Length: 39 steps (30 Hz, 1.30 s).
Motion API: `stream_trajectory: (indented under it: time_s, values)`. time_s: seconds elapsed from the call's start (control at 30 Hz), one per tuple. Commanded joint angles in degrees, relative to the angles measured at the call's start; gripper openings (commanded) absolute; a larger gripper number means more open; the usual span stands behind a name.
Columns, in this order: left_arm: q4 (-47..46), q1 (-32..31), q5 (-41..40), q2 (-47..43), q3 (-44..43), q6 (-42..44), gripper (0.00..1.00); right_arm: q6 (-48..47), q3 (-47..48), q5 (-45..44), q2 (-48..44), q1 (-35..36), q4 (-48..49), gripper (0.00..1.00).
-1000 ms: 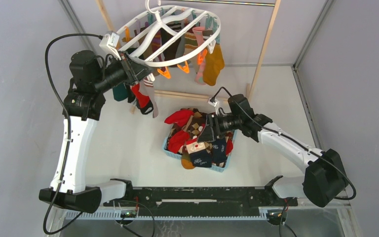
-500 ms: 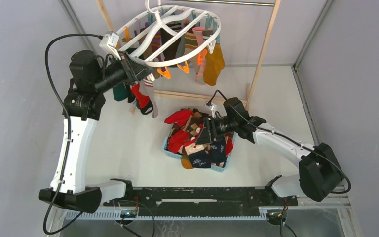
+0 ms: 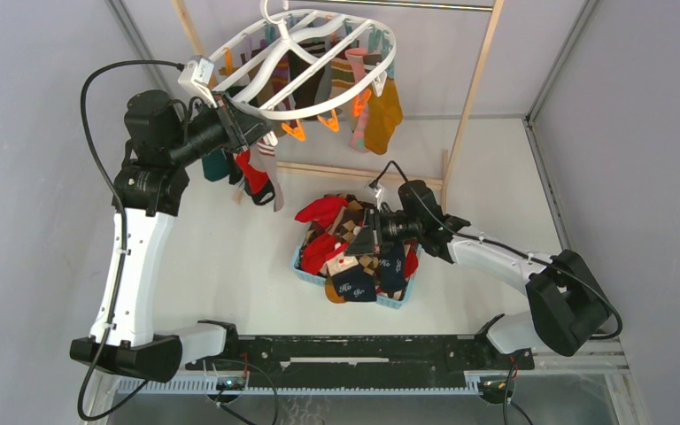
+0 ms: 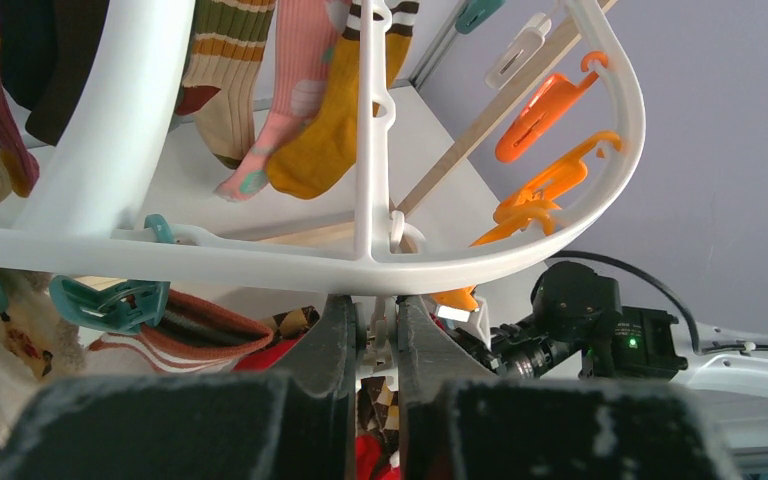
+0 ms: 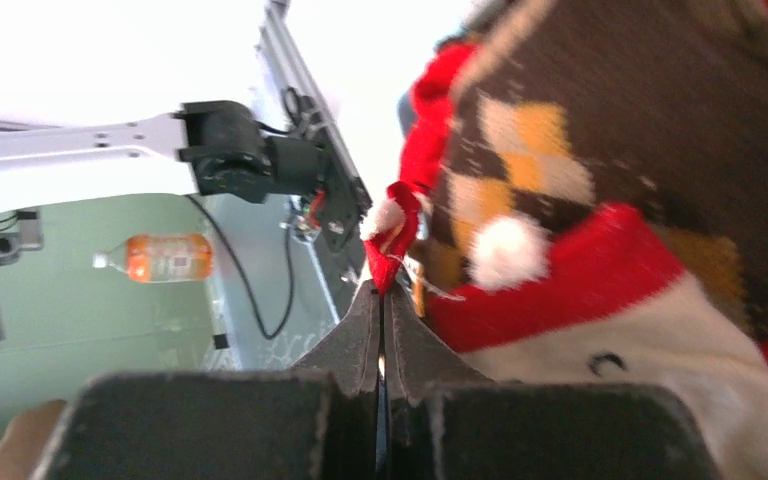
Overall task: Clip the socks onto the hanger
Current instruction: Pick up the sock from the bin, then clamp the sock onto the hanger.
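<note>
The white oval hanger [image 3: 294, 42] hangs at the back with several socks clipped to it, among them a mustard one [image 3: 382, 115] and a red one [image 3: 252, 173]. My left gripper [image 3: 257, 131] reaches up under its near rim [image 4: 260, 265]. That gripper [image 4: 378, 330] is shut on a small white clip link hanging from the rim. More socks [image 3: 345, 239] are heaped in a blue basket [image 3: 396, 301]. My right gripper [image 3: 360, 241] lies low on that heap. In the right wrist view it [image 5: 383, 290] is shut, its tips pinching the red top edge of a Santa-face sock [image 5: 390, 240] beside a brown argyle sock [image 5: 580, 130].
Orange clips [image 4: 545, 105] and a teal clip [image 4: 110, 300] dangle from the hanger's rim. Light wooden frame poles [image 3: 469, 97] stand behind the basket, with a wooden bar [image 3: 336, 170] on the table. An orange bottle [image 5: 160, 257] lies beyond the table's near edge.
My right gripper has slid left into the sock heap and gone from open to shut on the Santa-face sock's red top edge. The left arm and hanger have not moved.
</note>
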<state>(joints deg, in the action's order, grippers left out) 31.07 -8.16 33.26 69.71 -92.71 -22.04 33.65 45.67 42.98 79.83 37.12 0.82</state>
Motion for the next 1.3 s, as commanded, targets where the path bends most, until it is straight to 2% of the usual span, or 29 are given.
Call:
stream_trajectory:
  time_s: [0.0, 0.23, 0.47, 0.53, 0.73, 1.27]
  values:
    - [2.6, 1.2, -1.1, -0.7, -1.0, 0.2, 0.0, 7.5, 0.6, 6.1, -1.7, 0.7, 18.3, 0.0]
    - [0.7, 1.2, 2.0, -0.8, 0.0, -2.5, 0.0, 17.6, 5.2, 11.2, 3.1, 1.4, 45.7, 0.0]
    - [-4.5, 1.3, 7.3, -1.3, 3.0, -6.7, 0.0, 35.2, 16.1, 9.0, 19.5, 1.7, 76.3, 0.0]
    - [-5.5, 1.3, 8.8, -1.1, 3.1, -7.5, 0.0, 40.4, 19.9, 7.8, 23.9, 1.7, 82.5, 0.0]
    - [-6.4, 1.5, 11.5, -0.7, 2.9, -8.8, 0.0, 42.0, 29.6, 7.1, 29.6, 2.1, 83.8, 0.0]
    - [-7.4, 2.0, 14.3, -0.7, 3.2, -10.3, 0.0, 45.8, 36.8, 3.8, 33.7, 0.3, 86.1, 0.0]
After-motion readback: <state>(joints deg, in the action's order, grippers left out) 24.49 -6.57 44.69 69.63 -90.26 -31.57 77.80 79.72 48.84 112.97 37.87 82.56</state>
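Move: My right hand already has the Santa sock's red cuff pinched at the bin. The white clip, held in my left fingers, is about 10 cm ahead of my right hand, 12 cm left and 27 cm up. The nearest orange clip hangs some 4 cm right of the white clip and 2 cm farther out; the grey striped sock hangs about 2 cm left of it. From my left hand the cuff lies about 11 cm back, 12 cm right and 29 cm below. I keep the cuff pinched in my right fingers and whisk the sock out of the bin, up about 23 cm, swinging left and then forward to just under the hanger's near rim. On the way I roll my fingers by nearly 60 degrees until they point left and up at the white clip. My left hand keeps the clip, easing 2–3 cm back, right and up. ##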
